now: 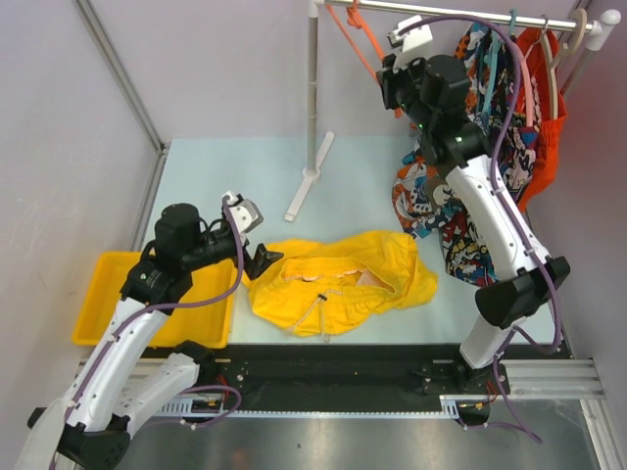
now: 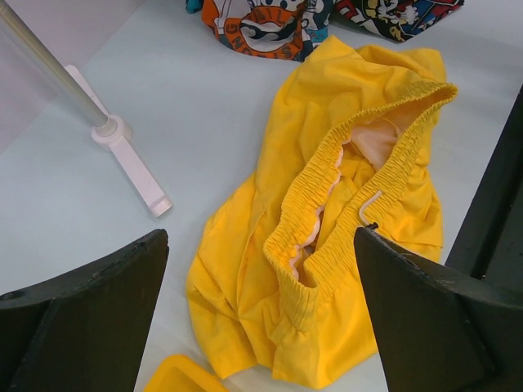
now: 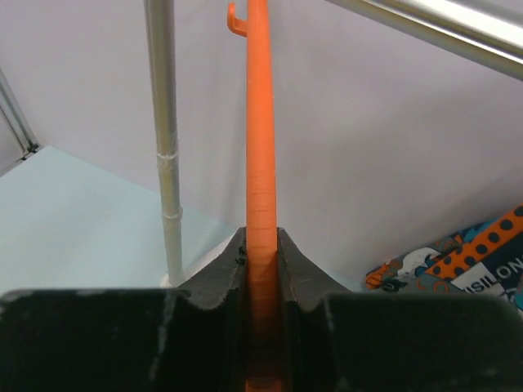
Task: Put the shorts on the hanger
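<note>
The yellow shorts (image 1: 343, 284) lie crumpled on the table in front of the arms, with the elastic waist and pale drawstring showing. My left gripper (image 1: 266, 259) hovers open at their left edge. In the left wrist view the shorts (image 2: 327, 245) lie between and beyond the wide-apart fingers of that gripper (image 2: 261, 237), which hold nothing. The thin orange hanger (image 1: 362, 34) hangs from the rail at the top. My right gripper (image 1: 390, 80) is raised to it and shut on it. The right wrist view shows the hanger's bar (image 3: 260, 147) pinched between the fingers of that gripper (image 3: 261, 245).
A yellow bin (image 1: 108, 294) sits at the table's left edge. The rack's pole (image 1: 313, 88) and white foot (image 1: 306, 186) stand at the back middle. Cartoon-print shorts (image 1: 470, 215) and an orange-red garment (image 1: 549, 127) hang from the rail (image 1: 460, 15) on the right.
</note>
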Controlling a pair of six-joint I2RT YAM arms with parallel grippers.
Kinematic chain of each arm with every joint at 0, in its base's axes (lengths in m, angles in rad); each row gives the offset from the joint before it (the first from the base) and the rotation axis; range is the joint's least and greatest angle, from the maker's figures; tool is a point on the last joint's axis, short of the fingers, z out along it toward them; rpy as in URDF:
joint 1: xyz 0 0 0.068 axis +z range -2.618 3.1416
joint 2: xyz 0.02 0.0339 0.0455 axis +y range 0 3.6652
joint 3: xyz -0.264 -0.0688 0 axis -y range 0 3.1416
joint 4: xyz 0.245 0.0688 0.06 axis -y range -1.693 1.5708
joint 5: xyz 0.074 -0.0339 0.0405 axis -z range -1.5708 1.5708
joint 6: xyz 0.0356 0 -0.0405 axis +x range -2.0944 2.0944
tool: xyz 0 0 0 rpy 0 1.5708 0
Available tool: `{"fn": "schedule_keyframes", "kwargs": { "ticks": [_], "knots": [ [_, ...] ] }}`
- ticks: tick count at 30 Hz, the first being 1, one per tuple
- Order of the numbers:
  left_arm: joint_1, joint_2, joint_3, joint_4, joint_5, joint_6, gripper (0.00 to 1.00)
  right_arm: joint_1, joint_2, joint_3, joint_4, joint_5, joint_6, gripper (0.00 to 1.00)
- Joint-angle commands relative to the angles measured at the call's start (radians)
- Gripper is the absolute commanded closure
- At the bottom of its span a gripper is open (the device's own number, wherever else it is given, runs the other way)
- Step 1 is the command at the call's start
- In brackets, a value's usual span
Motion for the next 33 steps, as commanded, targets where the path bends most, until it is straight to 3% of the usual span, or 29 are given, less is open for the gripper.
{"fn": "schedule_keyframes", "kwargs": {
  "ticks": [1,6,14,21,26,33],
  "knots": [
    [0.005,0.011,0.0,0.013,0.005,0.012,0.0,-0.013,-0.117,-0.045,0.067,0.01,0.026,1.0],
    [0.006,0.037,0.0,-0.007,-0.018,0.032,0.0,-0.013,-0.197,-0.156,-0.092,0.051,0.001,1.0],
    [0.006,0.039,-0.029,0.032,-0.013,-0.037,0.0,-0.007,-0.494,-0.427,-0.298,-0.027,-0.054,1.0],
    [0.09,-0.115,-0.146,0.18,0.143,-0.082,0.0,0.019,-0.732,-0.502,-0.695,-0.401,-0.199,1.0],
    [0.138,-0.113,-0.12,0.118,0.224,0.003,0.0,0.041,-0.786,-0.513,-0.854,-0.518,-0.212,1.0],
    [0.169,-0.178,-0.097,0.044,0.339,0.101,0.0,0.058,-0.786,-0.533,-1.03,-0.737,-0.354,1.0]
  ]
}}
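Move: Back towards the base and far below the right hand, which already grips the orange hanger up by the rod, lie the shorts: about 28 cm back, 8 cm to its left and 46 cm down. The stand foot is some 15 cm left, 4 cm farther out and 48 cm down; the hanging clothes are about 15 cm right, level with it and 20 cm below. The shorts lie about 13 cm right of the left hand, 2 cm back and 26 cm below. Carrying the hanger in its unchanged grip, the right hand draws quickly back some 33 cm from the rod towards the shorts, sinking about 12 cm and easing a little right, while the wrist swings counter-clockwise and tips the fingers down. The left hand, still wide open, dips slightly, rises again and ends about 2 cm back. ##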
